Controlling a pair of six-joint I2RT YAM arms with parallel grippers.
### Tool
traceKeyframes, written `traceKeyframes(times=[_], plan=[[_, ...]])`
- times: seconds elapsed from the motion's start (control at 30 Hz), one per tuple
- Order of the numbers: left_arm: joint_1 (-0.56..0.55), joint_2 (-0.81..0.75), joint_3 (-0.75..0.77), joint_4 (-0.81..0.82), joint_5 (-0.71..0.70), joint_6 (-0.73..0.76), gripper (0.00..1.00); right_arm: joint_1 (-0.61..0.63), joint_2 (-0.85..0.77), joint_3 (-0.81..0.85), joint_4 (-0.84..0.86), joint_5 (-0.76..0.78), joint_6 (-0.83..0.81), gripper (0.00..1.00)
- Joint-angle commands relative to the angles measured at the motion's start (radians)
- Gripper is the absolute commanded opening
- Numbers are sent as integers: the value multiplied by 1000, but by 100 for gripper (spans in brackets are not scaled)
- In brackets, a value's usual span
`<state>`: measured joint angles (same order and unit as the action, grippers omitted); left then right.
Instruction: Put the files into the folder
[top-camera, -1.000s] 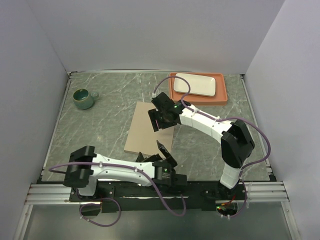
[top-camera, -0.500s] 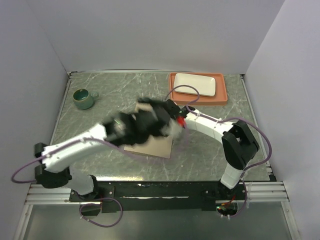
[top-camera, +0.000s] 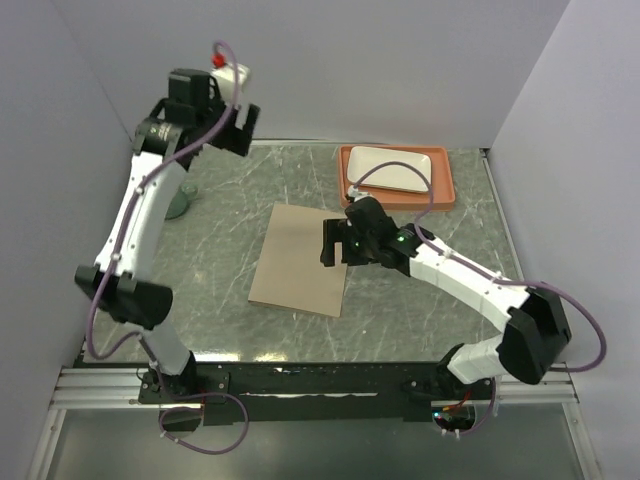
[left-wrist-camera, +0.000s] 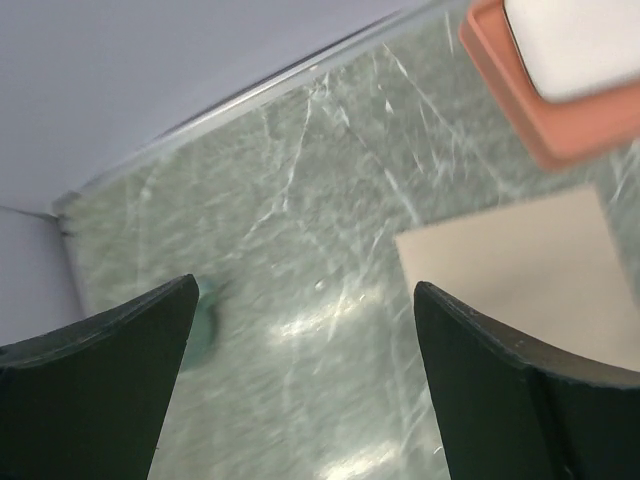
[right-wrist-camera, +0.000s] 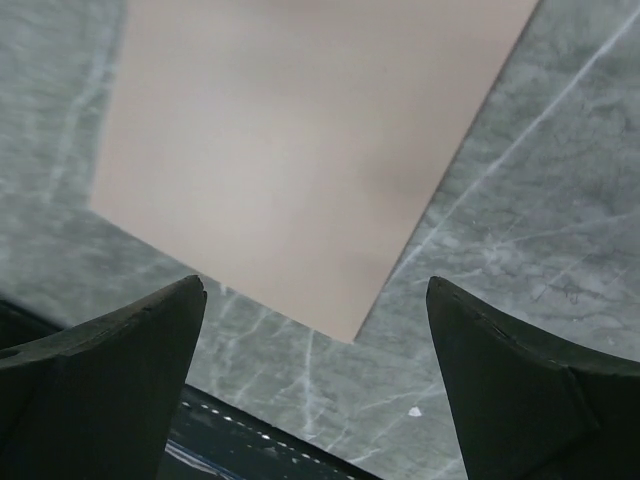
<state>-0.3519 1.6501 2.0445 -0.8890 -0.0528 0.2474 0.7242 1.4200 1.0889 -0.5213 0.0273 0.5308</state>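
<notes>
The folder (top-camera: 295, 262) is a plain tan rectangle lying shut and flat on the marble table; it also shows in the left wrist view (left-wrist-camera: 520, 270) and the right wrist view (right-wrist-camera: 300, 140). The files are out of view. My right gripper (top-camera: 331, 245) hovers over the folder's right edge, open, with nothing between its fingers (right-wrist-camera: 315, 285). My left gripper (top-camera: 238, 132) is raised high at the back left, far from the folder. It is open and empty (left-wrist-camera: 305, 290), looking down at bare marble.
A salmon-orange tray (top-camera: 443, 190) holding a white plate (top-camera: 390, 168) stands at the back right, also seen in the left wrist view (left-wrist-camera: 545, 130). A green cup (top-camera: 180, 206) sits at the back left, partly hidden behind the left arm.
The left arm swung up from over the folder to high at the back left. The right gripper shifted a little to the right over the folder's right edge.
</notes>
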Motion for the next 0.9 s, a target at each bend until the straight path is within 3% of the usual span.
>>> traceKeyframes(times=[0.0,0.07,0.17,0.3,0.4,0.6,0.87], plan=[[178,114,157,14,297,-324,96,7,-90,-23,47,46,1,99],[227,117,123,102,338,-410,96,7,-116,-30,35,57,1,99],[280,25,-79,235,344,-438,96,14,-145,-52,24,63,9,99],[332,-182,-537,425,358,-407,96,30,-197,-107,36,94,17,99],[402,-292,-749,479,412,-390,96,43,-230,-142,53,103,12,99],[484,-387,-1007,485,540,-300,96,95,-314,-202,63,169,9,99],[484,-622,-1270,572,550,-258,96,113,-449,-297,40,192,58,99]])
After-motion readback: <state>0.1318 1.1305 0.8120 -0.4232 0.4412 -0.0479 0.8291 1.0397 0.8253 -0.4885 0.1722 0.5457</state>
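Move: Below the right hand lies the closed folder, its middle some 6 cm ahead, 8 cm to the left and 10 cm down; the orange tray is about 30 cm ahead and 18 cm to that hand's right. The left hand, empty and high up, has the folder's middle roughly 9 cm back, 12 cm to its right and 33 cm below it, with the green mug some 7 cm ahead and 26 cm to its left. Sinking some 22 cm from its high reach, the left hand first swings about 6 cm forward, then comes back to end about 11 cm nearer its base and 10 cm farther left, fingers tipping down. The right hand rises about 3 cm, then draws back 5 cm and right 4 cm, away from the folder's middle, fingers tipping up slightly. Both grippers stay wide open and empty. ##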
